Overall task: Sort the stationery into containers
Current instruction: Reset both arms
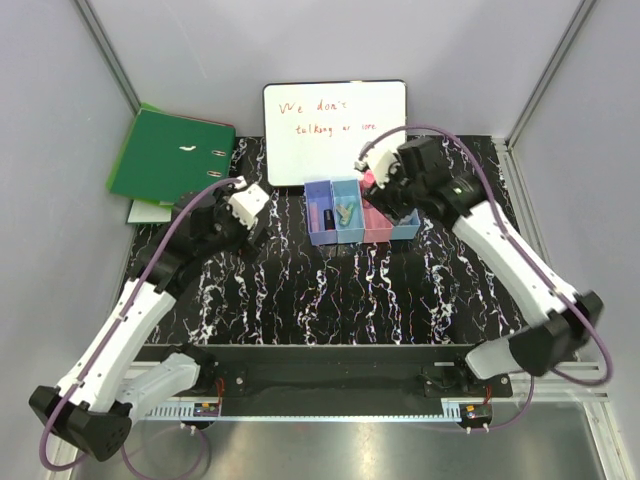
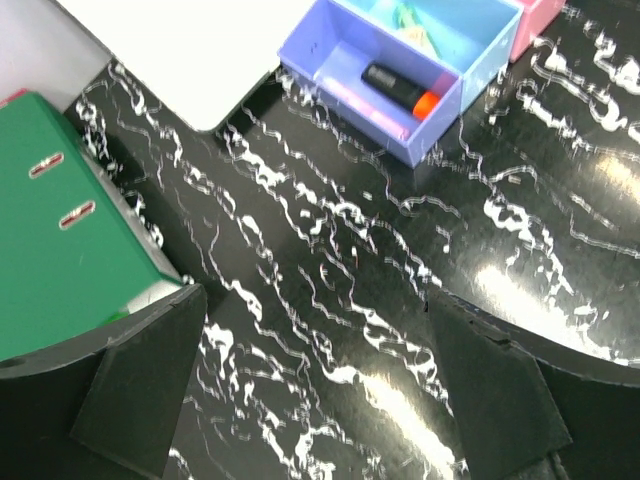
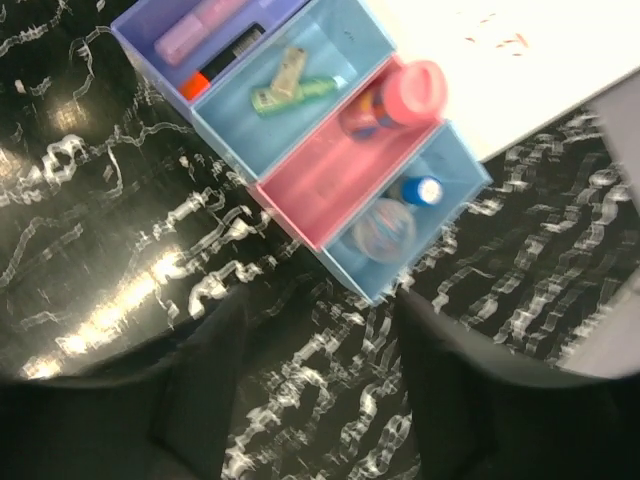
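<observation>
The containers (image 1: 361, 214) are four joined bins in front of the whiteboard. In the right wrist view the purple-blue bin (image 3: 140, 30) holds a lilac marker (image 3: 195, 30) and a black highlighter with an orange end (image 3: 220, 58). The light blue bin beside it holds a green highlighter (image 3: 290, 90), and a thick pink-capped bottle (image 3: 400, 98) leans in the pink bin (image 3: 320, 180). The end bin (image 3: 455, 165) holds a blue-capped bottle (image 3: 420, 190) and a round piece (image 3: 383, 228). My right gripper (image 3: 320, 310) hovers open and empty just in front of that end. My left gripper (image 2: 315, 300) is open over bare table, left of the bins.
A green ring binder (image 1: 170, 152) lies at the back left, close to my left gripper's side. The whiteboard (image 1: 335, 118) with red writing stands right behind the bins. The black marbled table (image 1: 340, 290) is walled by grey panels with metal posts.
</observation>
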Available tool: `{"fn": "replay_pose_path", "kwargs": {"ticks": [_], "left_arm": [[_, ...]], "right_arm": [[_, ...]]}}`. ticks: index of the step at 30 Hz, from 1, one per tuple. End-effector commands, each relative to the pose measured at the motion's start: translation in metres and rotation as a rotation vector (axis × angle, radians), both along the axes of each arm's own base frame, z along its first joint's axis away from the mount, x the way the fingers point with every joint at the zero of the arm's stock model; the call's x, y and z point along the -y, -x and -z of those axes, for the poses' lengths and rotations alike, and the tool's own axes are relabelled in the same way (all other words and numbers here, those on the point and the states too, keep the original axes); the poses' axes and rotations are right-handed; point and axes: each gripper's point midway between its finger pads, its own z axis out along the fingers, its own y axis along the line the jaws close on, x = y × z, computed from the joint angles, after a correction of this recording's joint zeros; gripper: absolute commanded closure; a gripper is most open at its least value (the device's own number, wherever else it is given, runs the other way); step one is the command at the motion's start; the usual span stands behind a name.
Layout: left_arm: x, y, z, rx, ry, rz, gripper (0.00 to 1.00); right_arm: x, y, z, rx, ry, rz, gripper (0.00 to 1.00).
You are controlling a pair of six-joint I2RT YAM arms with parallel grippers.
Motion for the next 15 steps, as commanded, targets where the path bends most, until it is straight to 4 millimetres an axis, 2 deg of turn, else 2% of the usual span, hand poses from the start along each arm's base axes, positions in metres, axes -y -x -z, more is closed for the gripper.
{"fn": "replay_pose_path", "kwargs": {"ticks": [1,2,4,7,8,9,10,11,15], "left_arm": [[-0.012,0.007,-0.011,0.045,0.0,-0.041,0.01],[-0.014,0.007,-0.013,0.048,0.007,-0.058,0.01],[-0.018,0.007,-0.02,0.048,0.048,-0.114,0.01],[-0.028,0.009,-0.024,0.053,0.055,-0.174,0.01],[-0.034,0.009,-0.027,0.066,0.041,-0.203,0.01],[-0.038,0.012,-0.032,0.076,0.057,-0.227,0.01],[-0.042,0.013,-0.035,0.083,0.065,-0.251,0.01],[-0.048,0.013,-0.038,0.094,0.071,-0.293,0.01],[-0.057,0.021,-0.049,0.123,0.123,-0.347,0.01]], "right_arm": [[0.037,0.039,-0.05,0.12,-0.012,0.046,0.18],[0.042,0.043,-0.053,0.121,-0.033,0.088,0.0],[0.061,0.052,-0.067,0.171,-0.043,0.168,0.0],[0.087,0.064,-0.075,0.206,-0.014,0.261,0.0],[0.1,0.065,-0.079,0.231,0.001,0.324,0.1],[0.106,0.074,-0.078,0.217,0.004,0.336,0.26],[0.108,0.079,-0.077,0.202,-0.004,0.346,0.28],[0.116,0.081,-0.078,0.213,-0.006,0.399,0.01],[0.129,0.091,-0.087,0.258,-0.069,0.48,0.0]]}}
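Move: Some 12 cm ahead of the right hand, 2 cm to its left and about 21 cm below lies the pink container; the light-blue one with the stick and eraser is as far ahead but 8 cm left, the one with the jar 4 cm right. From the left hand, the pink container is roughly 20 cm ahead and 23 cm right, the purple one equally far ahead and 12 cm right. Swinging clear of the containers, the empty right hand goes about 10 cm right while drawing back 8 cm and rising nearly 9, its half-open fingers spreading wide, tipping up slightly and turning some 20 degrees clockwise. The left hand, still open, drifts about 4 cm left, a little back and up, turning slightly counter-clockwise. ##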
